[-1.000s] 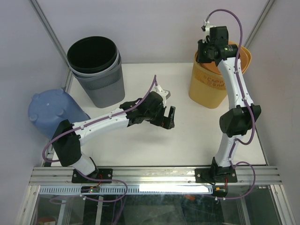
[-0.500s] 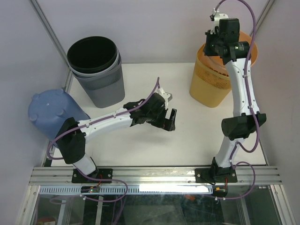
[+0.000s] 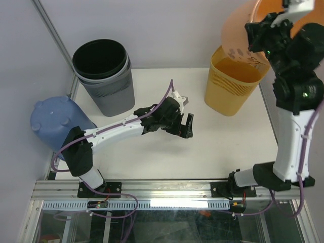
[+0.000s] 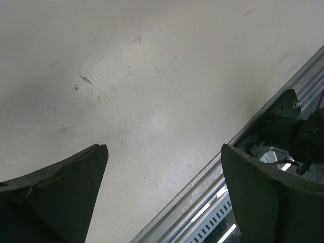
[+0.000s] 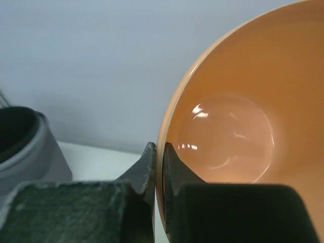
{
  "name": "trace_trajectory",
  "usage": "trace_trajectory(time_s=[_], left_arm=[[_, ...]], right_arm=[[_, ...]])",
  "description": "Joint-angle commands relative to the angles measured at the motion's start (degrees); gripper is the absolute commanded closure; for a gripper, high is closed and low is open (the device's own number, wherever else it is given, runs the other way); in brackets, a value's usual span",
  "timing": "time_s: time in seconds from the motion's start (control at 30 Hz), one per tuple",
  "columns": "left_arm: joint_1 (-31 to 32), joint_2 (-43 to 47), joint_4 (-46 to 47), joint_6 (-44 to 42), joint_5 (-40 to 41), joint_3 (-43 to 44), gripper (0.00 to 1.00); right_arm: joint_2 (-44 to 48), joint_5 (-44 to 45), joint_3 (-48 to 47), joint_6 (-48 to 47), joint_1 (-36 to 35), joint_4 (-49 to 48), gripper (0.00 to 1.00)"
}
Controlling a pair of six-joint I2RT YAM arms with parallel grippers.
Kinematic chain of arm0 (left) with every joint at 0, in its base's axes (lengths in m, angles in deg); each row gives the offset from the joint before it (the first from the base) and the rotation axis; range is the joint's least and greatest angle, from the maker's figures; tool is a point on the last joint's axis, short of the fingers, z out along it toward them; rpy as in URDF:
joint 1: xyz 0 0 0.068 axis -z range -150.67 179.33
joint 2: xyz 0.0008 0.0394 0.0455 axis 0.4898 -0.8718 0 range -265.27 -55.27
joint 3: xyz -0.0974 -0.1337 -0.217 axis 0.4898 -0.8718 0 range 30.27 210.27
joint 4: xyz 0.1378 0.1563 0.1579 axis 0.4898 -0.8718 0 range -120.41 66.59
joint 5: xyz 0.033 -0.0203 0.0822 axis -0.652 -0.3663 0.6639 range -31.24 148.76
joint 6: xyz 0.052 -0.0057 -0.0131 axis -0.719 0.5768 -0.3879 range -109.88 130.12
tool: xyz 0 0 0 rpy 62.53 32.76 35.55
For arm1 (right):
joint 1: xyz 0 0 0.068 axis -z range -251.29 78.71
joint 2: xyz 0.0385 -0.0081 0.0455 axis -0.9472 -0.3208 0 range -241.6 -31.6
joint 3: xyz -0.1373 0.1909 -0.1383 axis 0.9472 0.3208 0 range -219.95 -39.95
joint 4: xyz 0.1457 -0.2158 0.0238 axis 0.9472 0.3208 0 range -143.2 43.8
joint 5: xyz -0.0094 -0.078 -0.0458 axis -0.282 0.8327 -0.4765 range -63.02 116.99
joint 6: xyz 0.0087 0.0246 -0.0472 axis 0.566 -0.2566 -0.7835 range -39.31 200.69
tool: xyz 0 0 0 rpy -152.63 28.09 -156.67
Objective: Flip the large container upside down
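Note:
A smooth orange container point(image 3: 237, 28) hangs in the air at the top right, above a perforated orange basket point(image 3: 230, 93) that stands on the table. My right gripper point(image 3: 256, 43) is shut on its rim. In the right wrist view the fingers point(image 5: 150, 162) pinch the thin rim, and the container's glossy inside point(image 5: 243, 131) fills the right half; it is tipped on its side toward the camera. My left gripper point(image 3: 187, 126) hovers open over the middle of the table, with only the white table top point(image 4: 152, 76) between its fingers point(image 4: 76, 177).
Nested grey and black bins point(image 3: 104, 76) stand at the back left, also seen in the right wrist view point(image 5: 25, 147). A blue bin point(image 3: 55, 119) sits bottom-up on the table, at its left edge. The aluminium rail point(image 4: 243, 167) runs along the near edge.
My right arm has risen and carried the smooth orange container up and out from the perforated basket, tipping it. The left gripper has shifted slightly right and stays open.

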State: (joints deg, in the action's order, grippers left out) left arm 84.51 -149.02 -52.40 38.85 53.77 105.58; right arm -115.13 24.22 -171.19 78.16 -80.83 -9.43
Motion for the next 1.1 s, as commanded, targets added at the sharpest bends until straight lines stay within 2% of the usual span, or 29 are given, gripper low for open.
trace_trajectory(time_s=[0.0,0.13,0.23,0.33,0.43,0.63,0.73,0.83,0.93,1.07], left_arm=[[0.2,2.7,1.9,-0.8,1.2,4.6,0.01],[-1.8,7.5,-2.3,-1.9,4.1,8.3,0.01],[-4.5,14.7,-7.3,-3.0,8.1,10.5,0.01],[-7.3,22.6,-10.8,-4.9,11.3,13.1,0.01],[-8.1,28.9,-12.9,-6.3,16.3,16.2,0.01],[-8.3,31.4,-16.3,-5.7,26.6,20.7,0.01],[-8.3,29.8,-17.2,-4.3,30.1,22.1,0.01],[-8.7,28.3,-18.1,-1.8,33.9,23.0,0.01],[-9.0,28.1,-17.8,-0.6,35.1,23.0,0.01],[-9.1,27.9,-16.5,-0.6,34.5,22.2,0.01]], right_arm=[[10.9,-9.2,3.1,3.4,-0.3,-17.5,1.00],[16.5,-16.9,9.5,11.1,-0.3,-21.3,1.00],[20.2,-24.7,16.3,16.1,-0.2,-23.1,1.00],[23.9,-30.2,22.6,17.6,-0.2,-22.7,1.00],[28.7,-32.0,29.1,16.1,-0.2,-21.3,1.00],[34.0,-40.9,38.9,20.5,-0.2,-24.1,1.00],[34.9,-47.2,48.0,32.0,-0.2,-32.9,1.00],[37.0,-50.4,61.4,46.2,-0.3,-48.4,1.00],[39.1,-49.0,73.3,59.9,-1.2,-65.3,1.00],[40.9,-41.5,84.4,67.0,-6.1,-73.2,1.00]])
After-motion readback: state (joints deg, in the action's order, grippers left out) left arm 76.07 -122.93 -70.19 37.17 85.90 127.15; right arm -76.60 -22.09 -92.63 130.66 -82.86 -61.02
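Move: The right hand holds the orange container by its rim, with the clear mid-table, where it is carried, about 12 cm back, 21 left and 55 below; the yellow basket stands some 9 cm ahead, 4 right and 42 below. From the left hand, the container's middle is roughly 22 cm ahead, 29 right and 33 up, the grey bin about 22 ahead and 27 left, level in height. Right hand, rim still pinched, swings back about 15 cm, then left and down, turning counter-clockwise; left hand rises leftwards. ##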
